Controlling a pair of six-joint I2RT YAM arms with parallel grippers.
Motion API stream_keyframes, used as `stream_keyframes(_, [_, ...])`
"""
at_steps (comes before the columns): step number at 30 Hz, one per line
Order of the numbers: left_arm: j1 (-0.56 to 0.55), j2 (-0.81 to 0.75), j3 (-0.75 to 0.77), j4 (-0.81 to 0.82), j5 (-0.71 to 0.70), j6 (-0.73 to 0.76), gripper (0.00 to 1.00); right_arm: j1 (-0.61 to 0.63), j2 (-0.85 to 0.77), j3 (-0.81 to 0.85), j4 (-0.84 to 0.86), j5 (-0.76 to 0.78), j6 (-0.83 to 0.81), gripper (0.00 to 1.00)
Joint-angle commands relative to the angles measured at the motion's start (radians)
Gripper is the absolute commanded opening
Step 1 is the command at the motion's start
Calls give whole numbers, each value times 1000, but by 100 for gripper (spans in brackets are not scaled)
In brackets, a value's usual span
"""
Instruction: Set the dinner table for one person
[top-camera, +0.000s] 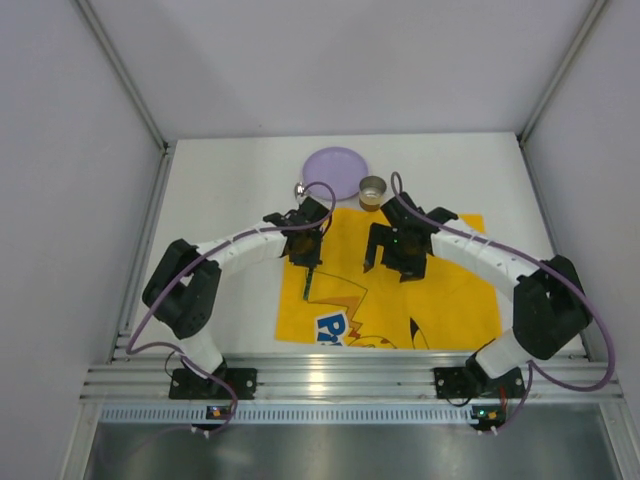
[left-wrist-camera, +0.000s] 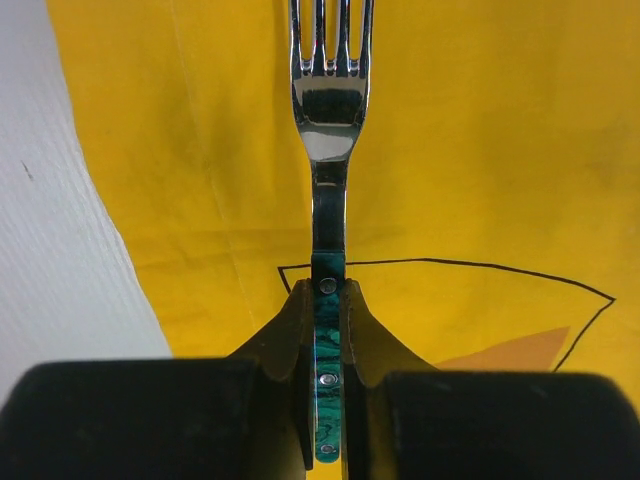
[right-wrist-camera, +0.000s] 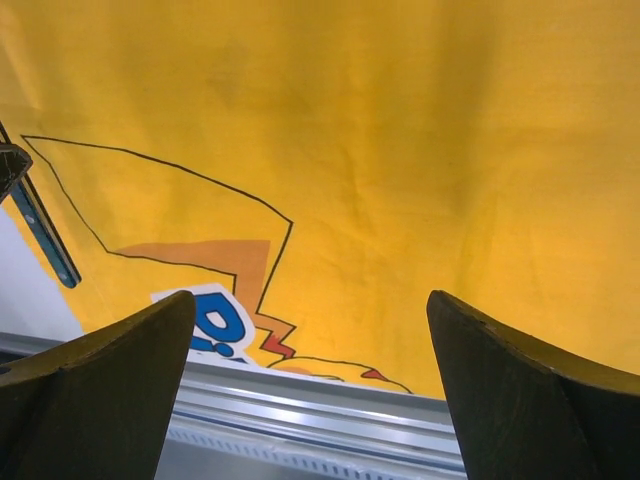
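Observation:
The dinner table (top-camera: 215, 205) is a plain white top with a yellow printed placemat (top-camera: 440, 290) lying on its near middle. My left gripper (top-camera: 305, 245) is shut on the green handle of a fork (left-wrist-camera: 328, 110), whose steel tines point away over the placemat (left-wrist-camera: 480, 150) near its left edge. In the top view the fork (top-camera: 308, 280) hangs just above the cloth. My right gripper (top-camera: 392, 262) stands wide open over the placemat's middle with nothing between its fingers (right-wrist-camera: 120, 370). The fork handle (right-wrist-camera: 45, 235) shows at the left of the right wrist view.
A lilac plate (top-camera: 333, 163) lies on the table behind the placemat, with a metal cup (top-camera: 372, 189) at its right and a small shiny metal item (top-camera: 299, 188) at its left. An aluminium rail (right-wrist-camera: 300, 400) runs along the near edge.

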Motion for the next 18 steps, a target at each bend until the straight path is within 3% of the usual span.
stream_keyframes(1, [-14,-9,-45,61,-31,-58,0,-23,-68,-29,-32,30,-7,100])
stream_keyframes(4, [-19,-9,-60,53,-32,-92,0,-40,-85,-46,-33,33,-10,100])
stream_keyframes(6, [-19,-14,-57,44,-28,-104,11,-49,-89,-53,-33,33,-13,100])
stream_keyframes(8, [-22,-21,-45,33,-12,-111,34,-58,-91,-55,-33,33,-18,100])
stream_keyframes(14, [-22,-78,12,-66,-78,-98,77,-68,-82,-43,-35,33,-24,100])
stream_keyframes(18, [19,-113,35,-94,-167,-22,84,-68,-90,-38,-33,31,-19,100])
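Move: The left hand still pinches the fork by its upper handle, with the fork's place on the yellow cloth about 2 cm below it, 2 cm back and 1 cm left. From this hand the spoon lies some 16 cm ahead and 1 cm left, the plate about 28 cm ahead and 7 cm right, the cup 23 cm ahead and 18 cm right. From the right hand the fork's place is roughly 22 cm left, level with it and 6 cm below. Lowering and drawing back about 2 cm, the left hand opens, frees the fork, rises; right hand shifts right. ##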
